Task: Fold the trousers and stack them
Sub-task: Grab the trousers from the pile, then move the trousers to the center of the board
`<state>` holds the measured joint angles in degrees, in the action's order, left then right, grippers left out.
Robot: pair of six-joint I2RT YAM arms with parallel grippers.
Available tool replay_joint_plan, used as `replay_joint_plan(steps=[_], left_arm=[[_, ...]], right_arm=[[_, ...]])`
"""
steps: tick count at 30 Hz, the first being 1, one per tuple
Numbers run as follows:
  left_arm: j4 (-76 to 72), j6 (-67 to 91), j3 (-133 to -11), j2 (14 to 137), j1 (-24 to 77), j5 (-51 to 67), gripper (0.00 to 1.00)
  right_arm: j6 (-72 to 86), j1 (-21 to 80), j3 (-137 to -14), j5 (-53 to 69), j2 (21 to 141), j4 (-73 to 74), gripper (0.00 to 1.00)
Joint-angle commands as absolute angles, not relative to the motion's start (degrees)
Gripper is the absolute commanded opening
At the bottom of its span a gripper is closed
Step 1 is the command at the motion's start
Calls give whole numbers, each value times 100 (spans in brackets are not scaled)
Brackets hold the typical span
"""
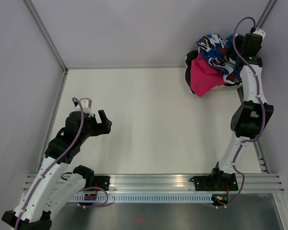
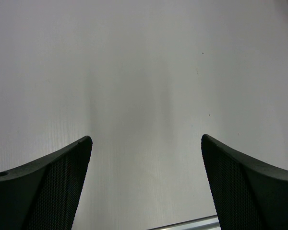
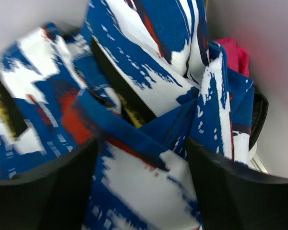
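Note:
The trousers (image 1: 218,52) lie crumpled on a pile of clothes in the table's far right corner, blue with white, red, black and yellow blotches. My right gripper (image 1: 240,56) reaches down into them. In the right wrist view the trousers (image 3: 134,72) fill the frame. A white and blue fold is bunched between the right gripper's (image 3: 140,163) spread fingers, which stand open and press into the cloth on both sides. My left gripper (image 1: 104,122) hovers open over bare table at the near left. Nothing lies between the left gripper's (image 2: 146,143) fingers.
A bright pink garment (image 1: 202,79) lies under the trousers, with a black one (image 1: 187,61) at the pile's left edge. Grey walls close in the table on the left, back and right. An aluminium rail (image 1: 153,182) runs along the near edge.

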<state>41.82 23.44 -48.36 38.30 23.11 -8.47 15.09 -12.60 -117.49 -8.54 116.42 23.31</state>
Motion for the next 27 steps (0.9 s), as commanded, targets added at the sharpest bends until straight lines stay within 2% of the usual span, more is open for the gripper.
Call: replay_joint_plan(steps=[1,3,4,5,6,7,19,24,27], left_arm=[[3999,2136,-4860,3788,2320,-861,100],[3999,2136,-4860,3788,2320,-861,100],[3999,2136,-4878,3797,2320,-853,100],[4008,2136,-4869,3806,2320,-861,100],[4008,2136,-4869,3797,2320,-853,100],[4008,2144,-4869,3797,2320,-861,100],[4052,2144,-4887,3744,2320,-888,100],[4069,2188,-4887,3692,2320,-896,100],[4096,2259,-4878,3665,2320,-1010,100]], right_arm=[[1643,-1301,-12032,-853,11777,2303,72],[1635,-1301,-12050,-756,11777,2285,59],[1617,-1301,-12050,-669,11769,2276,46],[1626,-1301,-12076,-633,11734,2285,19],[1643,-1301,-12102,-624,11716,2329,4],[1652,-1292,-12129,-624,11690,2338,0],[1969,-1099,-12418,834,10276,1942,0],[1662,-2,-12770,826,9941,2240,0],[1258,1385,-13165,598,9888,2617,0]])
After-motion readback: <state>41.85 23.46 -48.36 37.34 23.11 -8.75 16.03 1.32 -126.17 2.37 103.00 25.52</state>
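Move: The right hand's open fingers are already at the right part of the blue patterned trousers, whose middle lies some 6 cm to its left, 3 cm back and 5 cm below. The pink trousers under them centre about 12 cm back, 12 cm left and 10 cm below the hand. From the idle left hand the patterned trousers are roughly 32 cm ahead and 58 cm to the right, about level in height. The right hand dips about 2 cm, pinches the patterned trousers, then pulls them up and left, nearly 20 cm each. ##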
